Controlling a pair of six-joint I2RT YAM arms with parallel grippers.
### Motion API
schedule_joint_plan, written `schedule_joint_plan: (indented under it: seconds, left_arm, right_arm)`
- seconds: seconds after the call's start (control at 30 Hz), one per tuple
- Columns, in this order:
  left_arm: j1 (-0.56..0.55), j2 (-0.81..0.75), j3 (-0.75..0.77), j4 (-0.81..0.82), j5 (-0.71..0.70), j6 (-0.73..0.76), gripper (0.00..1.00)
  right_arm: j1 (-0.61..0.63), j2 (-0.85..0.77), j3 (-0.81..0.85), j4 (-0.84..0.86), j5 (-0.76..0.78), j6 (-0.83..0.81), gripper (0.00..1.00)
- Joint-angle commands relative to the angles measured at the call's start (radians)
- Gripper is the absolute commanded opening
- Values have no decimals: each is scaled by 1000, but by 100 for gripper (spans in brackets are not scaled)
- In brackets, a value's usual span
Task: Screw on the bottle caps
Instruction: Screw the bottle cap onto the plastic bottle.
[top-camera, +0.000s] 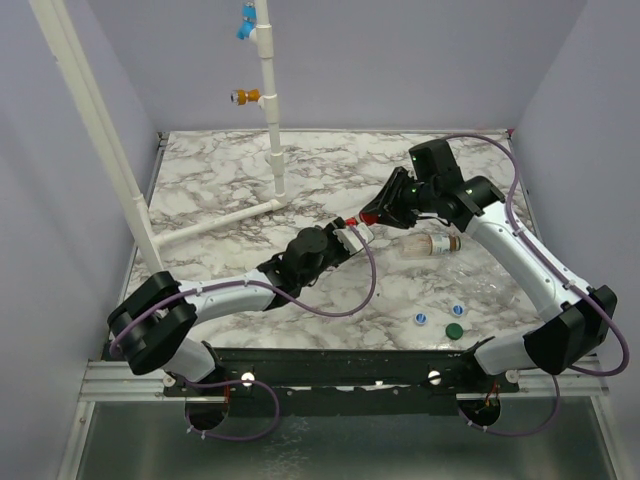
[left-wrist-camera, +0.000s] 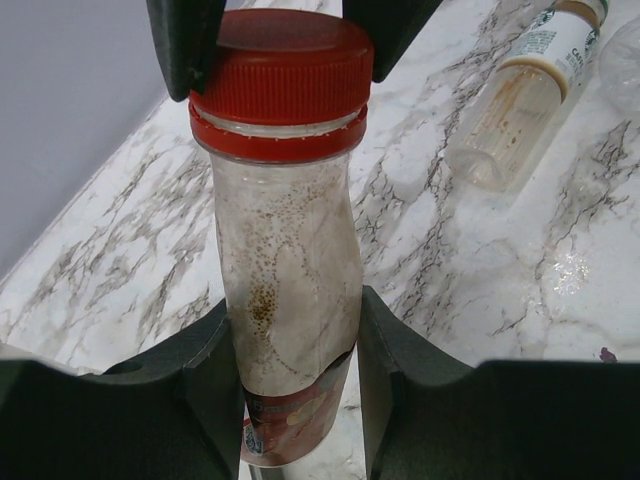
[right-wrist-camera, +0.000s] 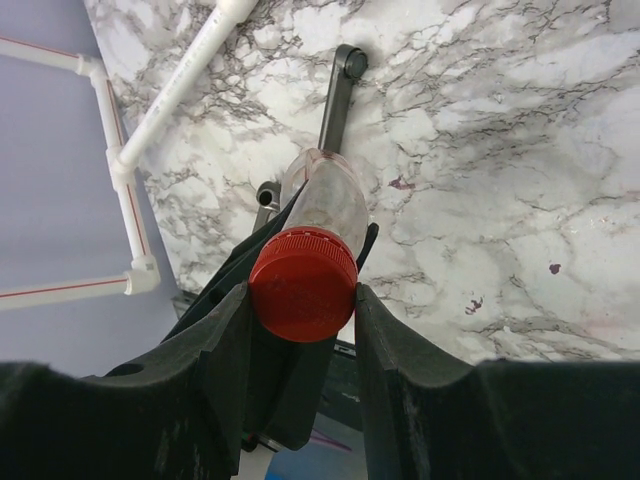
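Note:
My left gripper (top-camera: 345, 238) is shut on a clear bottle with a reddish label (left-wrist-camera: 285, 290) and holds it above the table; its jaws press the bottle's lower body (left-wrist-camera: 290, 385). A red cap (left-wrist-camera: 280, 85) sits on the bottle's neck. My right gripper (top-camera: 383, 212) is shut on that red cap (right-wrist-camera: 303, 283), one finger (right-wrist-camera: 225, 340) on each side. The bottle (right-wrist-camera: 330, 200) runs away behind the cap. A second bottle (top-camera: 430, 245) lies capless on the table. Two white-and-blue caps (top-camera: 421, 320) (top-camera: 457, 310) and a green cap (top-camera: 454, 331) lie at the front right.
A white pipe frame (top-camera: 270, 110) with orange and blue fittings stands at the back, with a slanted pipe (top-camera: 95, 130) on the left. It also shows in the right wrist view (right-wrist-camera: 170, 100). Another clear bottle (left-wrist-camera: 625, 50) lies at the right edge of the left wrist view.

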Motion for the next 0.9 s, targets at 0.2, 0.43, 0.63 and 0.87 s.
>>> schedule_joint_plan:
  seconds: [0.2,0.43,0.63,0.87]
  left_arm:
    - [26,35,38,121,170,-98,0]
    - [37,48,42,116,229,-121,0]
    - [47,57,48,113,259,-145,0]
    - [74,57,54,87,350,-206,0]
  right_arm:
    - [25,2,25,-71,64,-42,46]
    - [25,-10,39,-69,85,-63,57]
    - [25,-39,47,-64,101,-79,75]
    - [25,-89,32,-41,115,-139,87]
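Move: Between the right fingertips sits the red cap, already on the neck of the bottle that the left hand holds; from the left hand this cap is about 7 cm up, 4 cm right and 3 cm back. On the table some 21 cm below the right hand, the labelled bottle lies about 17 cm right and 5 cm ahead, the metal tap some 18 cm left and 1 cm ahead, and the nearest blue cap roughly 13 cm right and 15 cm back. Letting go of the red cap, the right fingers spread from under half open to nearly wide, while that hand drifts barely a centimetre left-to-right and back, then starts to rise off the cap at the end. The left hand keeps its grip on the bottle and carries it about 3 cm right, turning it some 15 degrees, partly clockwise. ##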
